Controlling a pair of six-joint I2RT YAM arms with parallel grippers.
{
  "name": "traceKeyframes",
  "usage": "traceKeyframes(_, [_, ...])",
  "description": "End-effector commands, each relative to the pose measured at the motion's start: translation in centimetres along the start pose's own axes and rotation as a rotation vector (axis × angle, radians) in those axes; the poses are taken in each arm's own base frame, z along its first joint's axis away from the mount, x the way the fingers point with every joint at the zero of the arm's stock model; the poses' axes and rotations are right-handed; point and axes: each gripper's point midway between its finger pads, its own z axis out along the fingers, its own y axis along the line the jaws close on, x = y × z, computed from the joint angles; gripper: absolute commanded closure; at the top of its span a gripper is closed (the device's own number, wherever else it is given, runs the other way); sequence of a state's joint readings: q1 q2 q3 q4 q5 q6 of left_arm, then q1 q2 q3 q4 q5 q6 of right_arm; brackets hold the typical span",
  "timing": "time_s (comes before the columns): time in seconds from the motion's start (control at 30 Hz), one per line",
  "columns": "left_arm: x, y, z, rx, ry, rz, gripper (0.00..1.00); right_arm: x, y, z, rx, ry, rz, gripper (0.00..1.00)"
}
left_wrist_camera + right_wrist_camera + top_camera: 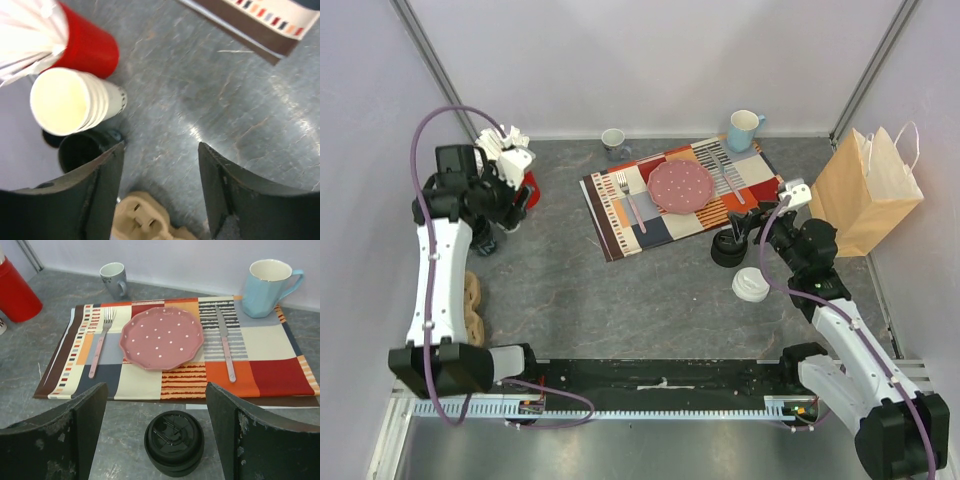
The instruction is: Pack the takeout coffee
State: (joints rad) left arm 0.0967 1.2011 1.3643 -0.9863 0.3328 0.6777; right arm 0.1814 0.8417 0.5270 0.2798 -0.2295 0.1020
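Observation:
A short stack of black sip lids lies on the grey table just in front of the placemat, and also shows in the top view [727,249]. My right gripper [156,402] is open, with its jaws well above these lids and not touching them; in the top view the right gripper [738,232] is above the lids. A short stack of white lids lies close by, nearer the arm bases. My left gripper [160,187] is partly open and empty near the stacked cups at the far left [490,235].
A brown paper bag [865,190] stands at the right. The placemat [620,230] holds a pink plate [161,337], a fork [98,347] and a knife [226,347]. A blue mug [267,286] and a grey mug [114,278] stand behind. Stacked lidless cups [75,102], a red container [87,45] and a beige cardboard piece [142,220] are near the left gripper.

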Motion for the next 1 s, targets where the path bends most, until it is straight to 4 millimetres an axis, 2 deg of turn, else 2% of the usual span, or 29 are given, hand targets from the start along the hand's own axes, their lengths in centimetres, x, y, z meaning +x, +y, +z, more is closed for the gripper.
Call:
traceKeyframes(0.0, [-1.0,4.8,0.0,-0.086,0.081,0.034,0.39,0.8,-0.2,0.2,0.012,0.037,-0.008,0.13])
traceKeyframes(0.07, [-1.6,6.2,0.6,-0.107,0.075,0.07,0.41,1.1,-0.4,0.4,0.024,0.045,-0.001,0.13])
traceKeyframes(0.17, [-1.0,7.9,2.3,-0.143,0.117,0.086,0.43,1.3,-0.9,0.3,0.056,0.057,0.003,0.13])
traceKeyframes(0.2, [-0.2,8.5,3.3,-0.14,0.152,0.08,0.43,1.2,-0.9,0.2,0.058,0.055,0.001,0.13])
traceKeyframes(0.27, [0.1,9.3,4.1,-0.141,0.171,0.071,0.44,0.8,-0.8,0.0,0.056,0.039,0.0,0.13])
traceKeyframes(0.3, [1.1,9.9,5.2,-0.138,0.216,0.049,0.47,0.7,-0.8,-0.1,0.059,0.036,-0.001,0.13])
traceKeyframes(0.37, [2.0,10.8,5.7,-0.148,0.262,0.014,0.53,0.7,-1.0,-0.3,0.07,0.03,-0.004,0.13])
traceKeyframes(0.43, [2.8,11.1,6.7,-0.141,0.285,-0.026,0.54,0.6,-1.1,-0.3,0.078,0.031,-0.008,0.13])
traceKeyframes(0.53, [2.7,11.2,7.3,-0.135,0.264,-0.038,0.53,0.7,-1.2,-0.2,0.079,0.037,-0.007,0.13])
traceKeyframes(0.7, [2.3,11.6,7.9,-0.137,0.241,-0.025,0.53,1.1,-0.9,0.0,0.065,0.05,-0.008,0.13])
traceKeyframes(0.97, [3.3,11.6,8.8,-0.102,0.29,-0.031,0.55,0.7,-1.1,-0.2,0.076,0.039,-0.013,0.13])
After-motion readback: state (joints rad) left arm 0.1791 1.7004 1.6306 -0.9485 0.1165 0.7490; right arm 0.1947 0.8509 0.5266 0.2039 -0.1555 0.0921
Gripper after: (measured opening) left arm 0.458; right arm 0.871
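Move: Ahead and to the left of the left hand stands the stack of white paper cups, about 15 cm farther out, 10 cm to the left, its middle some 18 cm below. The red straw holder stands about 7 cm beyond the stack and 4 cm to its right; the black cup stands roughly 7 cm nearer the base than the stack and 3 cm to its left. From the right hand the paper cups lie some 60 cm left and 12 cm ahead. Reaching forward and left by about 10 and 8 cm, the left hand then also sinks some 7 cm towards the rim of the paper cups, nearly stopping there for the last third. On the way the fingers narrow from well open to about half open and tip further down by 10 degrees or so, ending with one over the mouth and the other outside the rim. The right hand sinks about 2 cm, open and empty. ##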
